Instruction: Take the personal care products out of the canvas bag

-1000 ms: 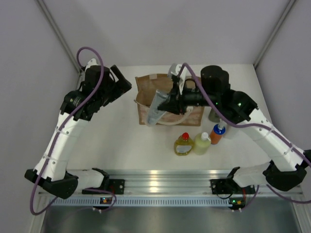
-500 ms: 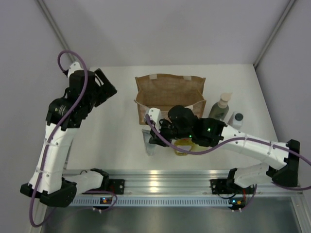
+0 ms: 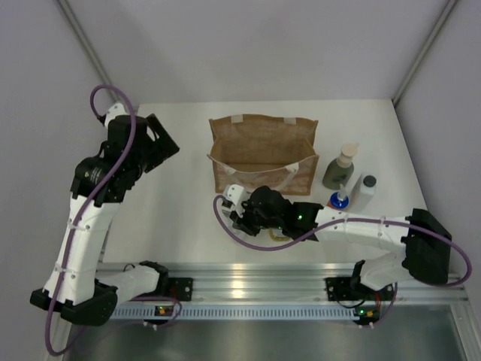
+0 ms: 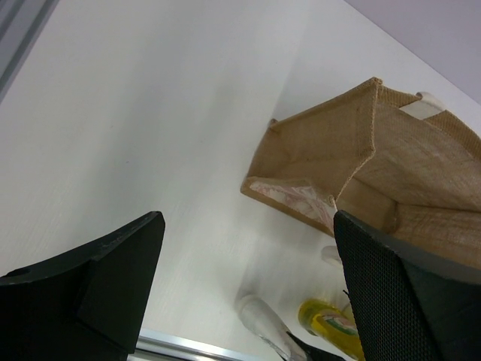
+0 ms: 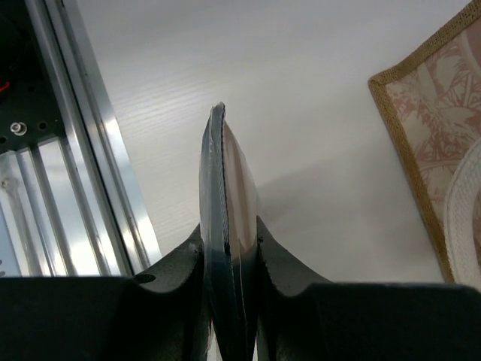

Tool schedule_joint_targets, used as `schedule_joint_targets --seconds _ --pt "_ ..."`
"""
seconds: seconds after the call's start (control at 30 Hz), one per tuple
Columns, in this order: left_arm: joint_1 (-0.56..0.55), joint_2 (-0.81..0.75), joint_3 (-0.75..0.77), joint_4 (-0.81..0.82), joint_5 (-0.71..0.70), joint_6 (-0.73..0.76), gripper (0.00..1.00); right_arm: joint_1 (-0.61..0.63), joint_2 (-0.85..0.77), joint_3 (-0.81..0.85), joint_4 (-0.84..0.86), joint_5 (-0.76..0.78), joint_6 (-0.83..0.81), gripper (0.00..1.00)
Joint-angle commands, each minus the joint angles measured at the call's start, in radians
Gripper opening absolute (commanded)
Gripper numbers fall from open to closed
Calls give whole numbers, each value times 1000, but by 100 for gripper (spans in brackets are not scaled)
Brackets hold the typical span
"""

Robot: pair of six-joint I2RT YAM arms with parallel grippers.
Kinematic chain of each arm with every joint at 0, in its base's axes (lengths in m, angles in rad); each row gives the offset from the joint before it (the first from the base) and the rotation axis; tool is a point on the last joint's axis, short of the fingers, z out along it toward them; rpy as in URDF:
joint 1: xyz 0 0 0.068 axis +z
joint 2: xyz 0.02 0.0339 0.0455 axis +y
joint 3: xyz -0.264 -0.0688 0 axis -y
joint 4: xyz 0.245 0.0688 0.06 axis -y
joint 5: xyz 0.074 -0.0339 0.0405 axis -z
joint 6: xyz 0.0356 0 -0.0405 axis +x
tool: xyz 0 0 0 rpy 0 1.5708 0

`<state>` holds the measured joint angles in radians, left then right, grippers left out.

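Note:
The tan canvas bag (image 3: 263, 147) stands open at the table's middle back, seen also in the left wrist view (image 4: 361, 158). My right gripper (image 3: 234, 214) is low over the table in front of the bag, shut on the silvery tube (image 5: 225, 173), which points left and down. The tube (image 4: 263, 320) hangs just above the tabletop beside the yellow bottle (image 4: 331, 323). A grey-green pump bottle (image 3: 340, 169), a white dark-capped bottle (image 3: 364, 189) and an orange blue-capped bottle (image 3: 337, 201) stand right of the bag. My left gripper (image 3: 161, 143) hangs open and empty, raised left of the bag.
The aluminium rail (image 3: 248, 274) runs along the table's near edge, close to the tube's tip (image 5: 218, 109). The bag's cream handle (image 5: 466, 218) droops over its printed front face (image 5: 436, 128). My right forearm (image 3: 361, 224) lies across the bottles in front.
My right arm has swung the tube from above the bag down to the table in front of it. My left arm has drawn back to the left and stays open.

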<state>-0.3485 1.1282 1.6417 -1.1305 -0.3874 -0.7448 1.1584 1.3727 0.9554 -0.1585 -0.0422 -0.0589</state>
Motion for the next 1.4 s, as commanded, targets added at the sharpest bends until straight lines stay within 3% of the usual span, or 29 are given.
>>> schedule_joint_targets --seconds 0.0,0.43,0.6,0.73,0.93,1.2,1.37 --pt "6 -22 -14 -6 -13 18 99 18 -1 -9 250 36 27 0" --pt "8 -19 -37 -5 -4 33 98 33 46 -66 317 94 71 2" --pt "9 -11 -40 -6 -2 45 98 52 61 -53 284 120 68 14" --pt "13 -4 -39 -5 -1 53 98 61 69 -34 237 116 68 44" --pt "16 13 -45 -6 -1 84 99 61 60 -3 192 94 68 71" --pt "19 15 -36 -6 -10 140 98 31 -36 68 83 123 90 77" --pt "19 19 -23 -6 -27 206 99 -80 -147 127 -68 228 186 79"
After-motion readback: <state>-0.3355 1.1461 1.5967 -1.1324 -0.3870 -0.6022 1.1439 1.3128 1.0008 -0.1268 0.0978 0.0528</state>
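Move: The right hand still holds the white tube by its body, the tube's middle being some 3 cm below the hand and a centimetre to its left, with clear table for it just underneath. The yellow bottle stands about 13 cm to the hand's right, level with it, and the green bottle some 21 cm right, also level. The canvas bag lies about 17 cm ahead and 8 cm right. From the left hand the tube is roughly 11 cm back, 17 cm right and 23 cm below. With the white tube still gripped, the right hand eases down about 2 cm and slightly forward and left to set its lower end on the table left of the yellow bottle, then nearly stops and opens its fingers wide, letting go of the tube. It then lifts away about 7 cm, swinging forward and to the right and turning some 10 degrees clockwise, while the empty, open left hand sinks about 2 cm. ##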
